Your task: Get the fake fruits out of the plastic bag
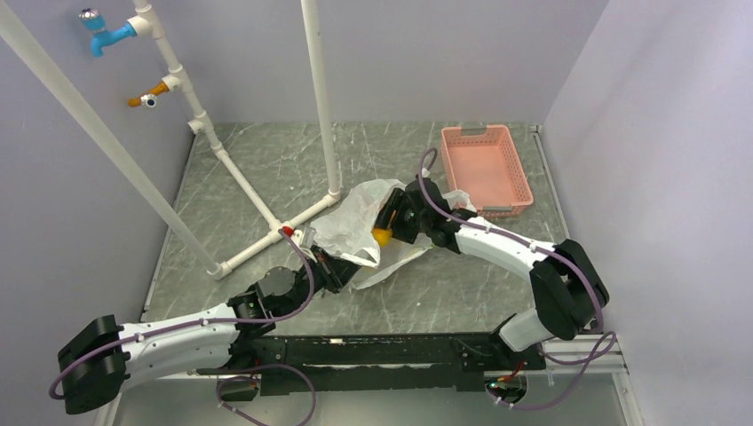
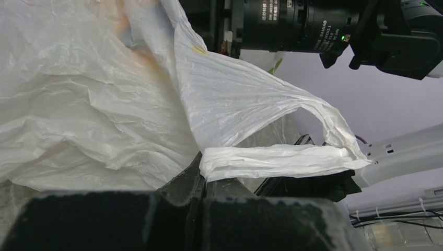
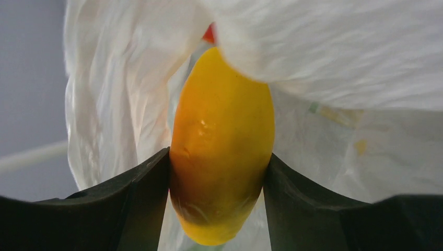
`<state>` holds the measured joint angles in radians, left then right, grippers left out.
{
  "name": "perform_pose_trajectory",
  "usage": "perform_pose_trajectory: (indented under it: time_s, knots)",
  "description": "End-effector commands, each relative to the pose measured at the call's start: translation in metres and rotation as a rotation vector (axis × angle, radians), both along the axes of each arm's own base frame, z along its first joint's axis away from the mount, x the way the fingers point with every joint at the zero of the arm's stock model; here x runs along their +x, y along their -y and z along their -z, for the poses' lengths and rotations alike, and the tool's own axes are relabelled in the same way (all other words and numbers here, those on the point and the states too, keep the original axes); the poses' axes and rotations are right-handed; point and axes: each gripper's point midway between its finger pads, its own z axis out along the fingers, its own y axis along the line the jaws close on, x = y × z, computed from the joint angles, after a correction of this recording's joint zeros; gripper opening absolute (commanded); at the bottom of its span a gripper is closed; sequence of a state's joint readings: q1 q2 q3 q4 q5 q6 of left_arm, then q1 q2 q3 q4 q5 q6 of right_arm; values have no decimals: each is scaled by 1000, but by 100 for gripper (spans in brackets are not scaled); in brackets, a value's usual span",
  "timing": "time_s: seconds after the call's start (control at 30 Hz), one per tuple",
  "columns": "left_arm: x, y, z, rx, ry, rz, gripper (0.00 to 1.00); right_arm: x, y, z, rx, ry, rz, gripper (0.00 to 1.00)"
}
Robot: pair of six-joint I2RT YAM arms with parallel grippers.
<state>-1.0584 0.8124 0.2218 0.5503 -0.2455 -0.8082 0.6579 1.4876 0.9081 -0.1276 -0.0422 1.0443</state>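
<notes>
The translucent white plastic bag (image 1: 360, 217) lies crumpled at the table's middle. My left gripper (image 1: 333, 266) is shut on one of its handle loops (image 2: 271, 161) at the bag's near edge. My right gripper (image 1: 391, 229) is shut on the orange-yellow mango (image 1: 382, 237), held at the bag's mouth. In the right wrist view the mango (image 3: 222, 141) sits squeezed between both black fingers (image 3: 141, 204), with bag film over its top. A sliver of red fruit (image 3: 209, 34) shows behind it. The green apple is hidden.
A pink slotted basket (image 1: 486, 167) stands at the back right. A white pipe frame (image 1: 266, 226) with upright posts stands at the back left, its foot close to the bag. The right arm's wrist camera (image 2: 292, 23) hangs just above the bag.
</notes>
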Motion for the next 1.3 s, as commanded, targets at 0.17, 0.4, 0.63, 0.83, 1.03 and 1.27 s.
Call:
perform_pose_trajectory:
  time_s: [0.17,0.4,0.63,0.83,1.03,1.27]
  knots:
    - [6,-7,-17,-22,24,-52,0,-63,-35,-60,170,253,-528,4]
    - [8,-19,-22,-63,21,-98,0,-85,-10,-86,106,468,-623,0]
    - [8,-28,-21,-53,15,-122,0,-74,47,-124,-135,706,-470,0]
    - [6,-36,-19,-39,13,-133,0,-28,142,-165,-394,801,95,0]
    - [4,-36,-16,-34,-5,-131,0,8,215,-200,-675,749,513,0]
    - [5,-43,-13,12,-28,-156,0,66,267,-181,-772,661,661,0]
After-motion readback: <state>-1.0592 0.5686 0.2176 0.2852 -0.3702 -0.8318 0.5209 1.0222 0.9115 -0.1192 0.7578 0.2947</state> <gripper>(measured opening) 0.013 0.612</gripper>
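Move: My right hand already grips the orange-yellow fruit inside the bag mouth; the pink basket for it lies about 20 cm farther out and 26 cm to the right, its middle some 8 cm lower. The bag's middle is some 6 cm ahead and 1 cm left of this hand, 8 cm down; the white pipe's corner is about 15 cm ahead and 12 cm left. From my left hand, the basket is some 32 cm ahead and 30 cm right, the bag's middle 16 cm ahead and 6 cm right, both well below. I draw the fruit back about 9 cm and up out of the bag with my right hand, then swing it right and forward towards the basket, ending some 22 cm farther right and 17 cm higher. The wrist tips up until the fingers point nearly level and forward, grip kept. My left hand keeps pinching the bag's handle and eases about 4 cm left. ##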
